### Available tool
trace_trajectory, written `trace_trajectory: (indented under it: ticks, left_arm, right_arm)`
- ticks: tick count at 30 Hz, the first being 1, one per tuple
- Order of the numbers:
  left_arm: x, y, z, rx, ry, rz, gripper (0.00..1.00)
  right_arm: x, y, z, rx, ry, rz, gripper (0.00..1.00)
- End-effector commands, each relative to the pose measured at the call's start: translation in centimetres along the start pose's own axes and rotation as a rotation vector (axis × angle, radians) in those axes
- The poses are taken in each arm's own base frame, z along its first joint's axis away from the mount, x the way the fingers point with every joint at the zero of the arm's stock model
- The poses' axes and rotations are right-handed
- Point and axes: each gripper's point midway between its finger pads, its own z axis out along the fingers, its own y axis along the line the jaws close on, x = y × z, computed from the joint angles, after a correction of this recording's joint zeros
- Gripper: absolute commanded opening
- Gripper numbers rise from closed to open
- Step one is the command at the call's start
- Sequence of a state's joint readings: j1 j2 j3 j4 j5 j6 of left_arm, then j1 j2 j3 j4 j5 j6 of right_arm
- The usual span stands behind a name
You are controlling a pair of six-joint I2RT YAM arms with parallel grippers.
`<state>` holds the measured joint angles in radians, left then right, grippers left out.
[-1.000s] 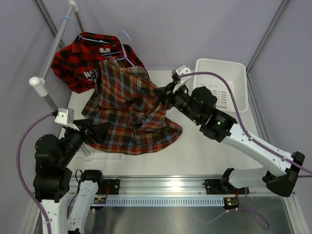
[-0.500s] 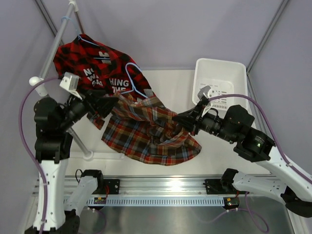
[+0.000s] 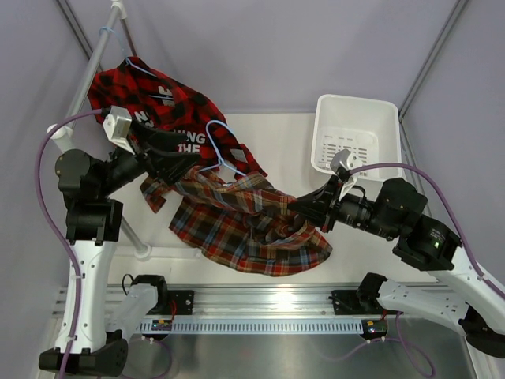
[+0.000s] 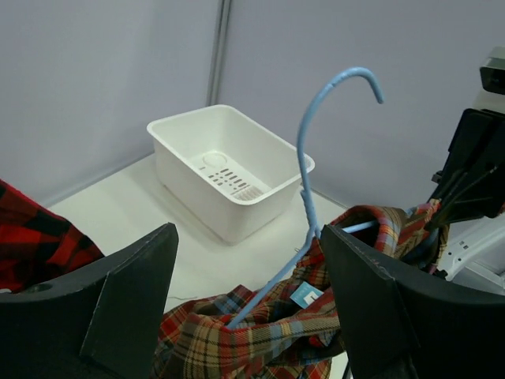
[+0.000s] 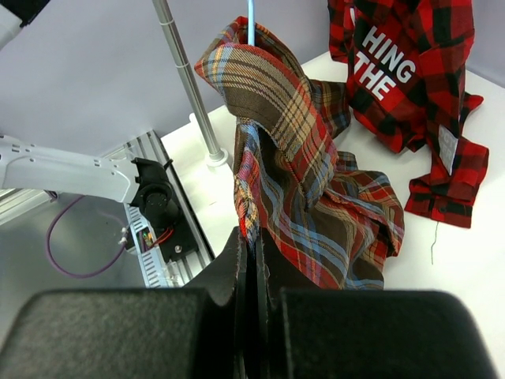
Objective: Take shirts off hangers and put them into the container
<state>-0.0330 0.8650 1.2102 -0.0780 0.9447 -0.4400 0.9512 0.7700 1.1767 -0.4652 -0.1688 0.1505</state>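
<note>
The multicolour plaid shirt point(image 3: 252, 229) hangs stretched between a light-blue hanger point(image 3: 222, 150) and my right gripper point(image 3: 303, 209), which is shut on its shoulder. In the right wrist view the shirt point(image 5: 296, 150) drapes from the hanger wire point(image 5: 251, 20). My left gripper point(image 3: 183, 160) is open, its fingers point(image 4: 118, 308) standing wide, still short of the hanger point(image 4: 304, 189) and the shirt collar point(image 4: 268, 332). The red-and-black shirt point(image 3: 150, 110) stays on its own hanger point(image 3: 138, 67) at the rack. The white container point(image 3: 355, 138) stands at the back right with nothing in it.
The rack pole point(image 3: 87, 71) slants along the left side, with its upright post point(image 3: 130, 229) near the left arm. The post also appears in the right wrist view as a rack post point(image 5: 189, 87), and the red shirt point(image 5: 410, 95) hangs beyond the plaid one. Grey walls close in the table.
My left arm rose from the front left towards the hanger, jaws narrowing slightly. The right gripper pulled the plaid shirt right and forward, uncovering the red shirt's lettering.
</note>
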Motion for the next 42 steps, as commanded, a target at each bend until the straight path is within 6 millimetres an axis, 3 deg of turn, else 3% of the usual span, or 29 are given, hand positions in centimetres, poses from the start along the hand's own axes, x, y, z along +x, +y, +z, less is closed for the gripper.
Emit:
trace_trajectory:
  ticks: [1,7,25,36,37,40,41,42]
  left_arm:
    - [-0.4,-2.5,-0.4,0.103,-0.024,0.018,0.78]
    - [0.0,-3.8,0.2,0.163,-0.022,-0.023,0.73]
    - [1.6,-3.3,2.6,0.167,0.018,-0.087,0.51]
    - [2.2,-2.9,3.6,0.147,0.029,-0.087,0.44]
    - [2.1,-2.9,3.6,0.147,0.029,-0.086,0.41]
    - [2.1,-2.7,3.7,0.134,0.035,-0.096,0.17]
    - [2.1,-2.8,3.7,0.137,0.033,-0.098,0.01]
    - [1.8,-2.8,3.7,0.131,0.026,-0.097,0.0]
  right_arm:
    - [-2.4,0.7,-0.4,-0.019,-0.08,-0.005,0.0]
    - [-2.6,1.3,0.5,-0.055,-0.077,0.009,0.0]
    - [-4.3,1.7,0.2,-0.061,-0.117,0.0,0.0]
    - [-5.2,2.1,0.1,-0.078,-0.125,-0.007,0.0]
    - [-5.2,2.1,0.1,-0.078,-0.125,-0.007,0.0]
    - [-5.0,2.1,0.0,-0.081,-0.123,-0.008,0.0]
    - [-5.0,2.1,0.0,-0.079,-0.123,-0.007,0.0]
    - [-4.9,2.1,0.1,-0.079,-0.12,-0.006,0.0]
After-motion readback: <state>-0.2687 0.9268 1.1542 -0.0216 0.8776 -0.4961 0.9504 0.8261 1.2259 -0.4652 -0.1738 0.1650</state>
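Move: The bared neck of the blue hanger stands about 6 cm to the left hand's right, a centimetre back and 3 cm below. The plaid shirt hangs about 12 cm back, 14 cm right and 15 cm below; the red-and-black shirt is roughly 15 cm ahead, 8 cm left, 15 cm lower. For the right hand, which holds the plaid shirt, that hanger neck is some 8 cm ahead, 14 cm left and 3 cm higher. The blue hanger's neck, just below the hook, gets pinched between the left fingertips: the left hand goes about 5 cm right, first edging back, then easing forward again while sinking a couple of centimetres. Its wrist turns some 10 degrees clockwise and the wide-open fingers narrow gradually, then snap nearly shut. The right hand keeps its grip on the plaid shirt, drifting only about a centimetre. ##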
